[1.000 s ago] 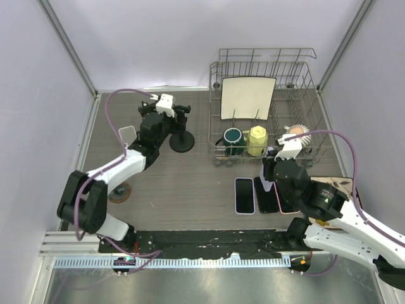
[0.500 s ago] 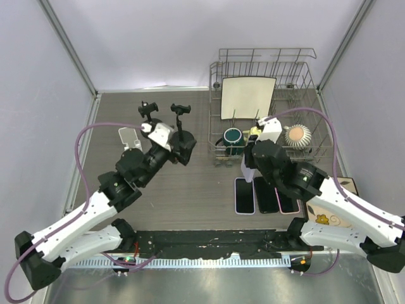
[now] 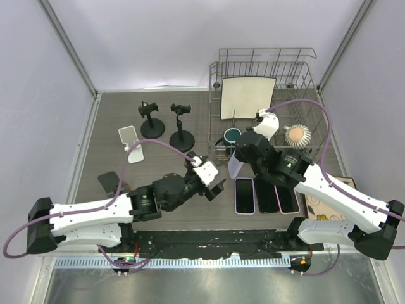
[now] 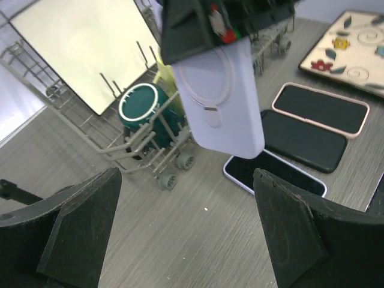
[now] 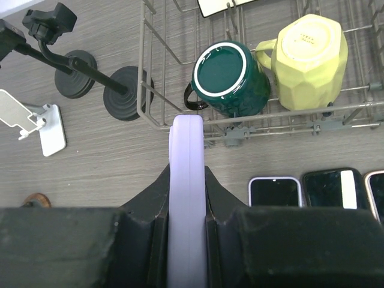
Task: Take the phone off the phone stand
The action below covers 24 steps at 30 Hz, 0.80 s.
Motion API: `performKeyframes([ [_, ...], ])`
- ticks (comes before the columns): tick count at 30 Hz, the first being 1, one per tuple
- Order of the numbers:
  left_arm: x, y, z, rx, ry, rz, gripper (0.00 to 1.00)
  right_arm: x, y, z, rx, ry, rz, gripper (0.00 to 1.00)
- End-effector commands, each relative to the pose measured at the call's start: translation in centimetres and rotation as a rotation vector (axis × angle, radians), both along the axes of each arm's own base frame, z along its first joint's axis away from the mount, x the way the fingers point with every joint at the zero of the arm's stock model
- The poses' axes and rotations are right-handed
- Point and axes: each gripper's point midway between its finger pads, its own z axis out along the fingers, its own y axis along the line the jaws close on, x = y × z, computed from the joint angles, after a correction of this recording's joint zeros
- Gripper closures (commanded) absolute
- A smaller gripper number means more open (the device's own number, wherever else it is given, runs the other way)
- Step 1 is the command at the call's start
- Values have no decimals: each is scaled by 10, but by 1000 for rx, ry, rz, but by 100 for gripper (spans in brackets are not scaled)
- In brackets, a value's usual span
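Observation:
A lavender phone [image 3: 233, 168] hangs upright above the table in front of the dish rack, with my right gripper [image 3: 242, 154] shut on it. In the right wrist view its edge [image 5: 187, 180] runs between the two pads. The left wrist view shows its back [image 4: 223, 96] up close. Two black phone stands [image 3: 152, 119] [image 3: 182, 130] rise at the back left, their clamps holding nothing. My left gripper [image 3: 212, 183] hovers open over the table's middle, left of the held phone, with only bare table between its fingers [image 4: 71, 231].
Three phones [image 3: 244, 195] [image 3: 267, 195] [image 3: 288, 197] lie side by side on the table. The wire dish rack [image 3: 215, 136] holds a green mug [image 3: 231, 137], a yellow mug [image 5: 311, 55] and a board. A white stand [image 3: 128, 135] stands far left, a patterned mat [image 4: 354, 45] on the right.
My left arm has swung from the black stands at the back to the table's middle and its jaws have opened wide. My right gripper has moved left, carrying the lavender phone.

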Motion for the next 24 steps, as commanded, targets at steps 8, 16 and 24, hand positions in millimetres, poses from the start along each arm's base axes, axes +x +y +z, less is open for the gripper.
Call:
performKeyframes([
  [8,4,-63,13,-34,-59,-25,6,-3,2,24,263,-30,-101,99],
  [16,21,-75,4,-19,-49,97,13,-6,-1,19,305,-20,-118,99],
  [24,21,-82,2,-15,-46,120,44,-5,-5,16,313,-26,-148,99],
])
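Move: The lilac phone, already gripped by the right hand with its middle about 2 cm below and 1 cm back of that hand's point, is some 6 cm ahead of the open left hand, 8 cm to its right and about level. From the left hand, far below, the green mug stands roughly 16 cm ahead and 8 cm right, and the lilac-edged phone lies about 13 cm right, level fore and aft. The phone's free lower part is met by the left hand, which goes about 7 cm right towards it, sinking some 3.5 cm early on and easing slightly forward at the end. Its wide-open fingers straddle the phone's long edges and close by about a third; firm contact can't be made out. The right hand keeps its grip, rolling about 10 degrees, left side up, and shifting only a centimetre or so back and down. ##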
